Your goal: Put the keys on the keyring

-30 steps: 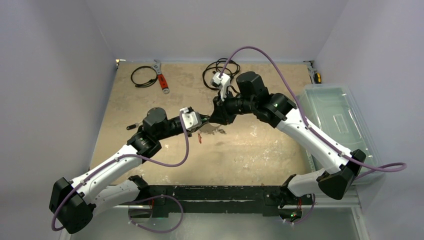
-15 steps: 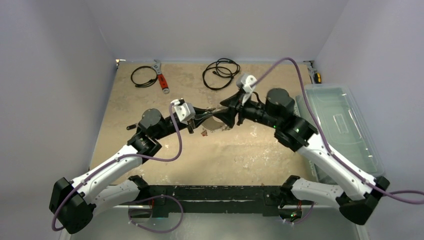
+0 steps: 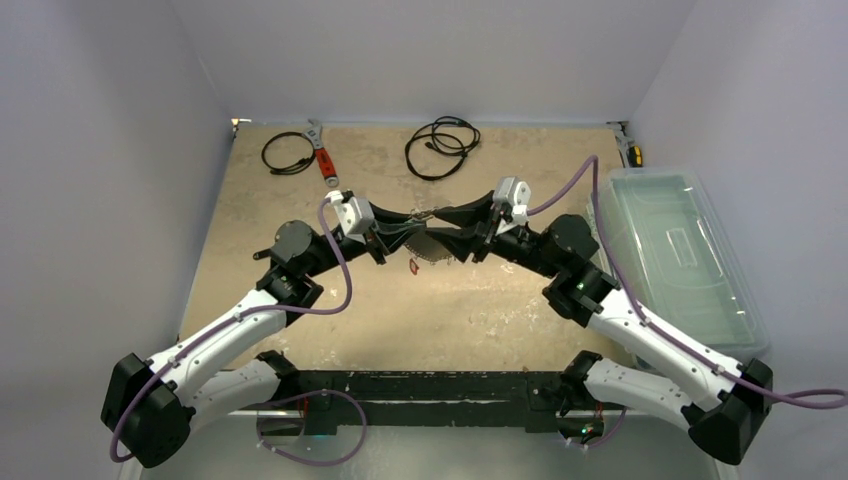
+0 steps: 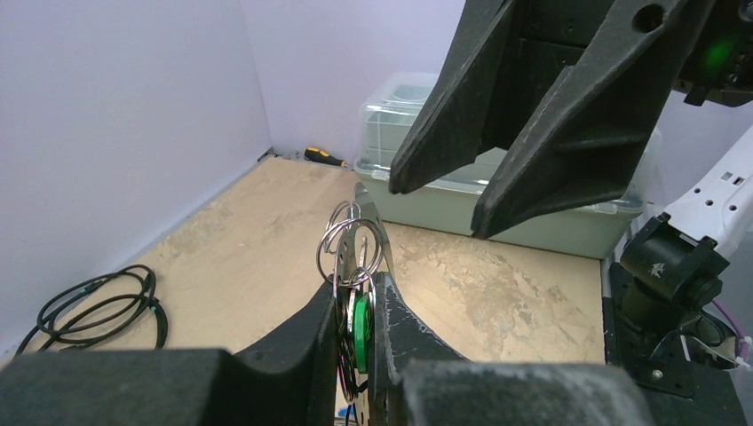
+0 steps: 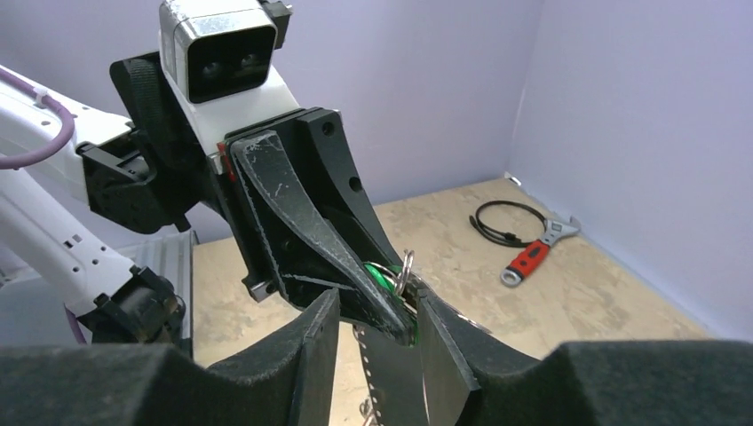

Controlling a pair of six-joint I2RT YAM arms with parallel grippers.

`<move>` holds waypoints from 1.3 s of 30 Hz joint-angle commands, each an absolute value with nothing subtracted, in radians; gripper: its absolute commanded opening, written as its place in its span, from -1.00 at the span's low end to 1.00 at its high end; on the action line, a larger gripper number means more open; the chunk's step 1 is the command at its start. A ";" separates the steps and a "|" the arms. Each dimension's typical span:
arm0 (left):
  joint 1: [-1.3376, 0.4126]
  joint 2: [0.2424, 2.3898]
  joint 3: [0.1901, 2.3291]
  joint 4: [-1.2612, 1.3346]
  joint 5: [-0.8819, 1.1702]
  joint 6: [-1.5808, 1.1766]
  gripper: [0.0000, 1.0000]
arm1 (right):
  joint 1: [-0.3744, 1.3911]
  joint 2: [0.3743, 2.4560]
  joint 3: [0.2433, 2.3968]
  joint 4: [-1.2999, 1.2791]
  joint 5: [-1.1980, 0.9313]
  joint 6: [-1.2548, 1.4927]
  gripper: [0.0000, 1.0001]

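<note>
My left gripper (image 4: 357, 288) is shut on the flat silvery keyring (image 4: 366, 209). A green-tagged key (image 4: 360, 324) is pinched in beside it, and thin wire rings loop over the top. In the top view both grippers meet tip to tip above the table's middle, the left gripper (image 3: 405, 230) facing the right gripper (image 3: 442, 228). The keyring (image 3: 432, 254) and a red tag (image 3: 414, 265) hang below them. My right gripper (image 5: 377, 303) is open, its jaws straddling the left fingertip, the green tag (image 5: 380, 273) and the hanging keyring (image 5: 395, 373).
A red-handled wrench (image 3: 322, 158) and two black coiled cables (image 3: 288, 152) (image 3: 442, 147) lie along the back edge. A clear plastic bin (image 3: 680, 250) stands at the right, with a yellow-handled screwdriver (image 3: 634, 152) behind it. Purple walls close in on three sides.
The right arm rose a little and turned at the wrist. Its gripper opened and came in around the left fingertips. The left gripper carried the keyring a little higher.
</note>
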State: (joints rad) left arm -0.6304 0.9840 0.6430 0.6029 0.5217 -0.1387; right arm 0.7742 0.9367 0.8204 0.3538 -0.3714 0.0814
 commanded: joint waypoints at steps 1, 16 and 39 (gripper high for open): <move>-0.628 0.979 0.647 0.691 0.545 -0.157 -1.00 | 0.782 0.957 0.845 0.484 -0.439 0.066 -0.20; -0.628 0.977 0.645 0.691 0.546 -0.154 -1.00 | 0.783 1.041 0.892 0.456 -0.446 0.049 -0.60; -0.642 0.952 0.708 0.395 0.490 0.149 -1.00 | 0.785 1.189 1.291 -0.166 -0.272 0.074 -1.00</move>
State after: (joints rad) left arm -0.6281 0.9752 0.6590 0.5236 0.4873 0.0032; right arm 0.7902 1.1751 1.1564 -0.0097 -0.3405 0.0685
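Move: The wire key ring to be taken stands up from the left fingertips, about 2 cm to the left of the right hand point, 1 cm ahead and 1 cm below. From the left hand point, that ring is 2 cm to the right and 1 cm above, level fore and aft. The green tag sits at the left hand point itself. The toothed metal keyring hangs with its middle about 3 cm to the right of that point, 1 cm back and 4 cm below. The upright wire ring, still held at its base by the left fingers with the tag and metal keyring, is approached by the half-open right hand: some 2.5 cm left, slightly forward and down. The right fingers shut on its free part, then carry on about 2 cm forward and 1 cm left, the wrist turning some 15 degrees; at the very end the left hand, keeping its pinch, eases 1 cm forward. ##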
